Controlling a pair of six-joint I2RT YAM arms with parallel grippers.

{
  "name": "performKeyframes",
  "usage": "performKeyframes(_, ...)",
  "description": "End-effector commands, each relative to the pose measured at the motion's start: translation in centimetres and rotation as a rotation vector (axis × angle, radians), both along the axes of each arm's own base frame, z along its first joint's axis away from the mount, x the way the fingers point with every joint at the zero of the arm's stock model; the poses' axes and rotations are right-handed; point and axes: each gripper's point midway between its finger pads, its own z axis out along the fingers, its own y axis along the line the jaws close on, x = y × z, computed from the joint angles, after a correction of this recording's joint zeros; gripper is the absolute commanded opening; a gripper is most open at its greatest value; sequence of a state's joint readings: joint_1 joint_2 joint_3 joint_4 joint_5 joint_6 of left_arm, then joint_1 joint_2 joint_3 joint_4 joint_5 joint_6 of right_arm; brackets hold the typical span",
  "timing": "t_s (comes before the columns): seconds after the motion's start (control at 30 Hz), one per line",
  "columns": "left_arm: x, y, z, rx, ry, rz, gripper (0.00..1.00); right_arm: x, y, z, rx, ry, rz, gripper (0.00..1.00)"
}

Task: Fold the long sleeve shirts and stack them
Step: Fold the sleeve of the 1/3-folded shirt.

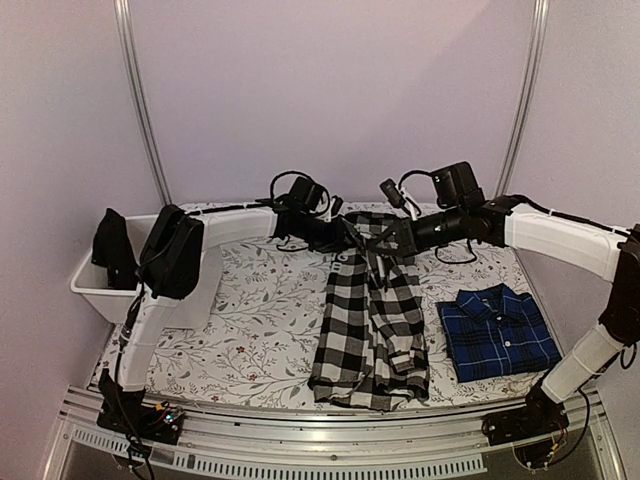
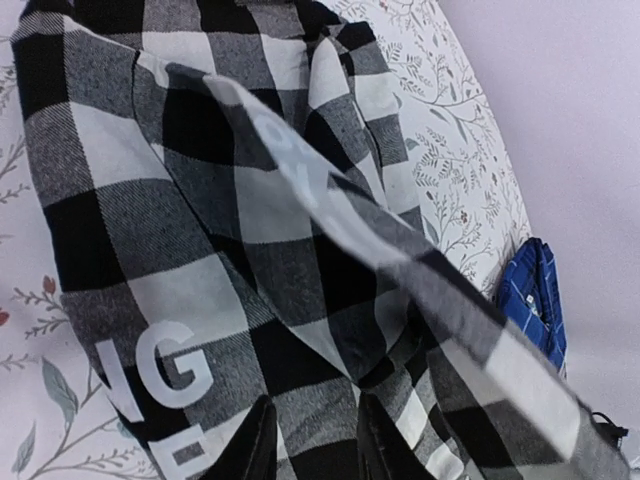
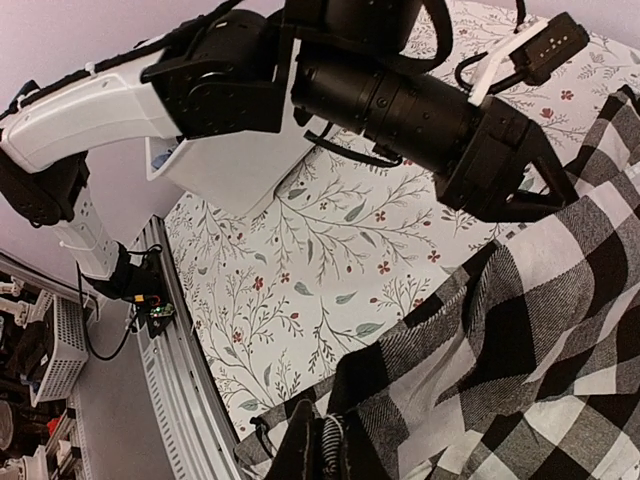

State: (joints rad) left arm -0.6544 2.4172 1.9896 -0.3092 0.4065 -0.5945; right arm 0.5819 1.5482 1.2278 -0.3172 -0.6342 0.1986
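The black-and-white check shirt [image 1: 365, 320] hangs in a long bunched strip from the far middle of the table down to its near edge. My right gripper [image 1: 393, 238] holds its top end, lifted above the table; my left gripper is close by, its fingers apart. In the left wrist view, checked cloth [image 2: 250, 230] fills the frame and shows beyond the parted fingers of the left gripper [image 2: 315, 442]. In the right wrist view, the right gripper [image 3: 322, 452] pinches a cloth edge [image 3: 520, 340]. The navy plaid shirt [image 1: 498, 333] lies folded flat at the right, also in the left wrist view [image 2: 535, 300].
A white bin [image 1: 100, 285] stands at the table's left edge. The floral tablecloth [image 1: 260, 310] covers the table. A metal rail [image 1: 330, 440] runs along the near edge. The left arm [image 3: 400, 100] fills the top of the right wrist view.
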Motion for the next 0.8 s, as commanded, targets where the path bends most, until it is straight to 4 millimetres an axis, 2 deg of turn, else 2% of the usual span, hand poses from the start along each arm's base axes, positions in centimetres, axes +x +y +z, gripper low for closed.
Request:
performKeyframes(0.0,3.2,0.4,-1.5,-0.072,-0.005,0.020,0.28,-2.6,1.0,-2.0,-0.027,0.065,0.062,0.06)
performKeyframes(0.27,5.8,0.7,-5.4,-0.112,0.067,0.047,0.28,-5.4,3.7,-6.5,-0.088,0.176,0.127,0.08)
performKeyframes(0.37,6.4,1.1,-5.9,-0.133,0.080,0.061,0.28,-5.7,4.7,-8.4,-0.118,0.216,0.131,0.09)
performKeyframes(0.53,6.7,1.1,-5.6,-0.155,0.082,0.050,0.28,-5.2,5.3,-10.7,-0.142,0.273,0.107,0.17)
performKeyframes(0.67,6.8,1.4,-4.5,-0.162,0.068,0.047,0.28,-5.1,5.5,-10.6,-0.146,0.271,0.110,0.29)
performKeyframes(0.77,6.9,1.8,-3.5,-0.163,0.060,0.053,0.30,-4.9,5.4,-9.9,-0.144,0.249,0.099,0.41)
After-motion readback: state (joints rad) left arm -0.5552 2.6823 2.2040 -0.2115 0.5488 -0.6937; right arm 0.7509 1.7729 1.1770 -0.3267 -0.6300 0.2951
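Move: The right hand already has the sleeve's cuff, above the checked shirt; the spot for the cuff on the shirt body lies about 6 cm back, 5 cm to its left and roughly 19 cm below. The folded blue shirt is some 32 cm to its right and 7 cm back, 20 cm below. From the left hand, the shoulder part of the checked shirt is about 6 cm ahead, 1 cm left and 6 cm below, with the collar end about 12 cm ahead and 6 cm right. Down first of all, and also back and left, the right hand brings the cuff about 12 cm lower over the checked shirt's body, its wrist tipping some 20 degrees, and near the end its fingers begin to spread around the cloth. The left hand, gap unchanged, goes forward and down about 6 cm each way onto the shirt near the shoulder and stays there. ##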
